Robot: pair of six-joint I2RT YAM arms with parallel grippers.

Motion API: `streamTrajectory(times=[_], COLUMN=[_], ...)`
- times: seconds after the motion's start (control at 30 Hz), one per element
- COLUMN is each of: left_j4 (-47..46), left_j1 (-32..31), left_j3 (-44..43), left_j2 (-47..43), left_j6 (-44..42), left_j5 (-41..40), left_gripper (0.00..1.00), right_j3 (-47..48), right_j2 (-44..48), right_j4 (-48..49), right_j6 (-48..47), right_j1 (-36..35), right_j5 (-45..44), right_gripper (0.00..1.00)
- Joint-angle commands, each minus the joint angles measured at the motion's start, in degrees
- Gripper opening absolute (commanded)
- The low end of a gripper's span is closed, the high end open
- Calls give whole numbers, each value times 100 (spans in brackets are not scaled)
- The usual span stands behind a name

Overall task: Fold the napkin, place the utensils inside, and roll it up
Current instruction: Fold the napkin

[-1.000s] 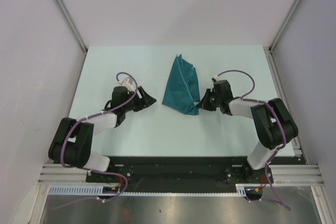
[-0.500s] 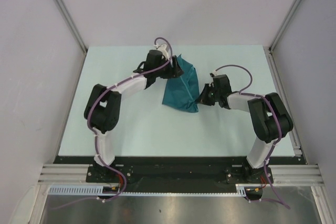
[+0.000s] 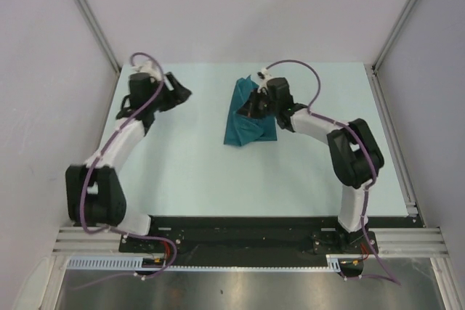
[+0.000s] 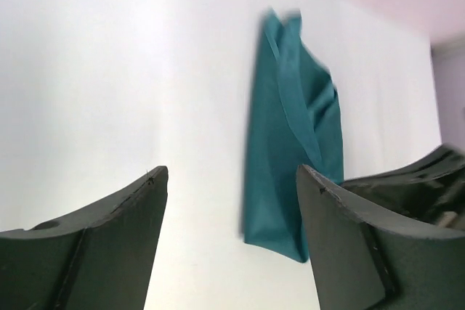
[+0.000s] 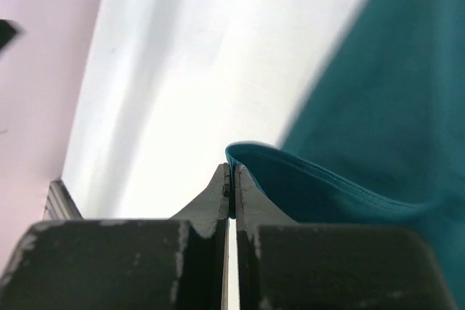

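The teal napkin (image 3: 245,123) lies bunched and partly folded at the table's middle back. My right gripper (image 3: 252,106) hovers over its upper half, shut on a lifted edge of the cloth; in the right wrist view that edge (image 5: 251,156) curls out from the tips of the closed right gripper (image 5: 232,170). My left gripper (image 3: 179,93) stands open at the far left, well away from the cloth. In the left wrist view the napkin (image 4: 290,150) shows beyond the empty left gripper (image 4: 231,172). The utensils are out of view.
Pale table surface (image 3: 182,165) stretches around the cloth. Metal frame posts (image 3: 94,27) and grey walls bound the left, back and right. The right arm's end (image 4: 421,183) shows at the right edge of the left wrist view.
My left arm swung from beside the napkin out to the far left. My right gripper moved back and leftward over the napkin, carrying its near corner and folding the cloth over.
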State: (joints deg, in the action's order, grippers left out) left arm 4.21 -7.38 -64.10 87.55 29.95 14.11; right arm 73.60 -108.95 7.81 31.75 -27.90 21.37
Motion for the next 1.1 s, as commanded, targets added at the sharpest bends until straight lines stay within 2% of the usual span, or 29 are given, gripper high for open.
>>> streamTrajectory(times=[0.0,0.13,0.27,0.47,0.67,0.83,1.07], left_j4=[361,730,1047,1108,986,836,643], left_j1=[709,1229,1624,2020,2232,2389,2574], left_j3=[712,1083,1259,1356,1487,1645,1751], left_j2=[-1361,-2310,-2699,-2770,-2743,-2708,-2673], left_j6=[-139,-411,-692,-825,-868,-869,-719], left_j5=[83,101,162,434,646,716,953], left_gripper=[76,77,78,78,79,78,78], right_j3=[917,1647,2297,2904,3897,4845,5243], right_j2=[-995,-1892,-2647,-3272,-4116,-4766,-5101], right_j4=[563,1281,1793,2294,2461,2216,2172], right_j6=[323,648,824,1000,1211,1316,1431], right_j1=[-610,-1041,-1349,-1683,-1894,-2026,-2079], right_j5=[306,526,588,597,983,1423,1722], right_gripper=[0,0,0,0,0,0,0])
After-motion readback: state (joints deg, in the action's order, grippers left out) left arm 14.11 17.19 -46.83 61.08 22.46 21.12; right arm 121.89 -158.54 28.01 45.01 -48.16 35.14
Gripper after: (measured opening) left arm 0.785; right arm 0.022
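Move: The right hand, already pinching a napkin corner, carries it towards open table left of the napkin, about 27 cm to its left, 6 cm back and 12 cm down. The napkin's body is centred some 9 cm ahead, 3 cm right and 12 cm below; its near left corner lies roughly 4 cm back, 7 cm left and 12 cm below. From the left hand that open spot is about 10 cm back, 6 cm left and 17 cm below. Still pinching the napkin corner in shut fingers, the right hand sweeps it left across and past the body of the napkin, some 28 cm, sinking about 8 cm and drawing back a little, while the wrist turns around 30 degrees counter-clockwise and rolls its left side up. The open left hand clears out leftward and back, rising and then sinking again, holding nothing. ##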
